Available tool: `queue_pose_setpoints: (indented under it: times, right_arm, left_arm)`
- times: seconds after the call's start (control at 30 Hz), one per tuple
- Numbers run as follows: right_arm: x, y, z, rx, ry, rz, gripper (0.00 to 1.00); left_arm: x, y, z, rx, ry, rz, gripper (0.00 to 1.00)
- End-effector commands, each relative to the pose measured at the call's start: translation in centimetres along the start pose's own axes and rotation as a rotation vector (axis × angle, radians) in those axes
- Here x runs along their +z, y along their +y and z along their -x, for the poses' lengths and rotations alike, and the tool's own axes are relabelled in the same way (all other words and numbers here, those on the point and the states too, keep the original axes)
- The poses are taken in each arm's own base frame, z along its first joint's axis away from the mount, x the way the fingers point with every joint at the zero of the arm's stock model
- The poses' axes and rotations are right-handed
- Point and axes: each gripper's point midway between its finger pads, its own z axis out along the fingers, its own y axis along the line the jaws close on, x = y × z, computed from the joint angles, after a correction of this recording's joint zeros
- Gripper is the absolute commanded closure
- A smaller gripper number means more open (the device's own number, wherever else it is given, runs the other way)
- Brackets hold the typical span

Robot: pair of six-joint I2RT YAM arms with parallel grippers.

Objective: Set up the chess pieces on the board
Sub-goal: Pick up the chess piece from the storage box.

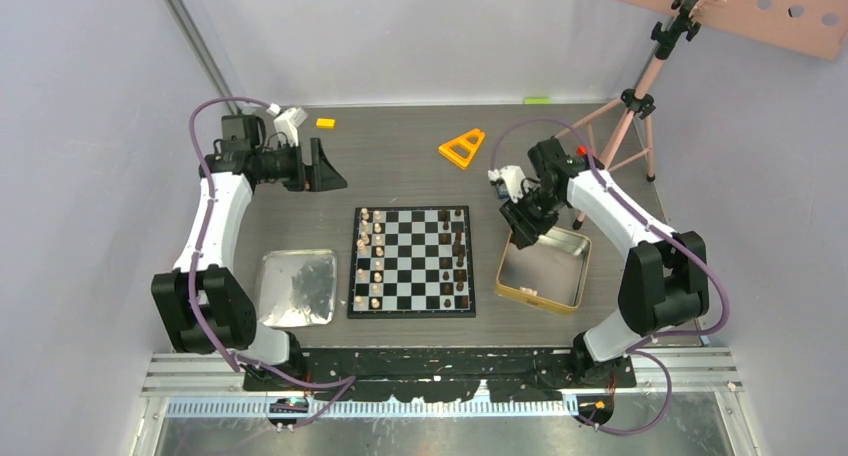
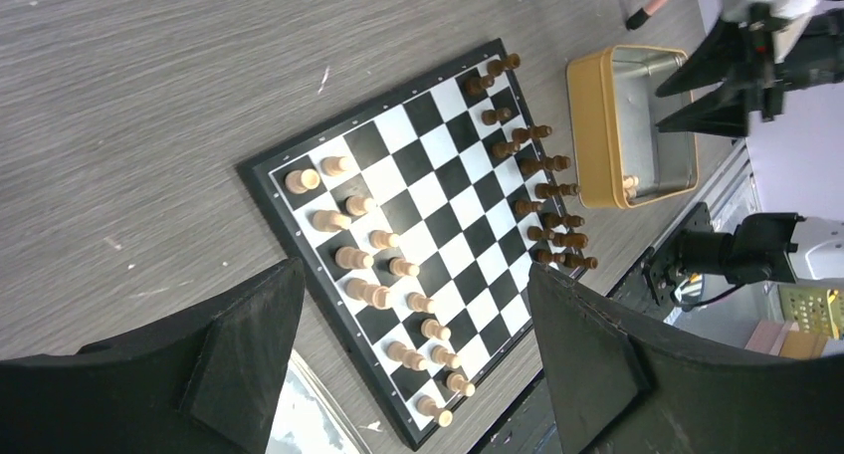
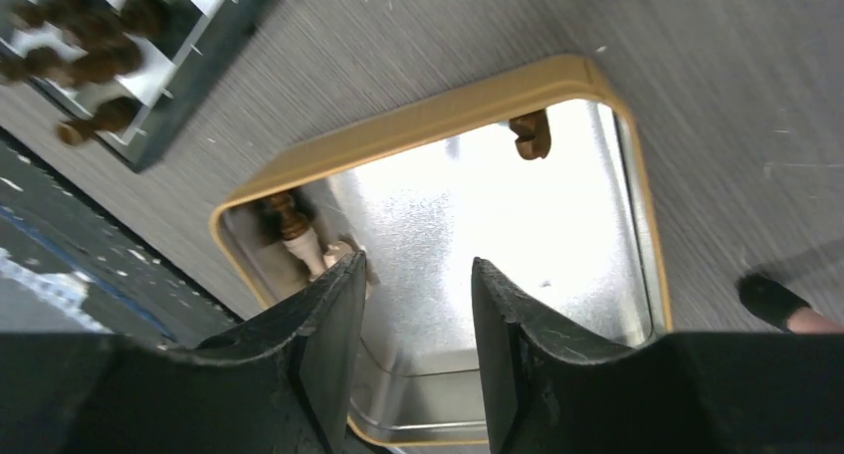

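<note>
The board [image 1: 412, 261] lies mid-table. Light tan chess pieces [image 1: 372, 261] fill its left two columns and dark brown ones [image 1: 458, 256] stand along its right side. My right gripper [image 1: 522, 231] hangs over the far-left part of the gold-rimmed tin [image 1: 578, 276]. In the right wrist view this gripper [image 3: 418, 265] is open and empty. A light piece [image 3: 320, 252] lies in the tin's corner beside the left finger [image 3: 333, 315], and a dark piece [image 3: 529, 133] rests against another wall. My left gripper [image 1: 325, 166] is wide open and empty, well behind the board [image 2: 453, 190].
A shiny silver tray [image 1: 297, 288] sits left of the board. An orange triangle [image 1: 462, 148], a small orange brick [image 1: 325, 123] and a green item [image 1: 537, 100] lie toward the back. A pink tripod [image 1: 630, 116] stands at the back right, behind the right arm.
</note>
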Motion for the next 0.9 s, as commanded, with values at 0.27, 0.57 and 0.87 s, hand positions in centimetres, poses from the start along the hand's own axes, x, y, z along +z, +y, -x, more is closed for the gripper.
queue_pose_setpoints:
  times: [0.27,0.57,0.87]
  right_arm:
    - [4.4,-5.0,0.0,-0.314,-0.199,-0.110,0.49]
    - [6.3,-5.7,0.4,-0.420,-0.234,-0.109,0.46]
    - [7.7,-5.7,-0.1,-0.470,-0.219,-0.080,0.50]
  left_arm:
    - [1.8,0.3,2.9,0.098,-0.041,-0.017,0.15]
    - [2.8,2.2,2.6,0.106,-0.019,0.023,0.15]
    - [3.4,3.1,2.5,0.108,-0.005,0.032,0.15]
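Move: The dark piece lies against the storage box's left wall near its far end, about 5 cm ahead of the right hand, 1 cm to its right and 10 cm below. At table height, the pale pieces in the box are some 7 cm back and 4 cm right of this hand, the blue block 17 cm straight ahead, and the chessboard's middle level with it, 23 cm left. From the left hand, the dark piece is roughly 38 cm right, 13 cm back, 21 cm below. Open right hand sinks 8 cm, then reaches forward to the dark piece, tips tilting outward; left eases forward-down. ##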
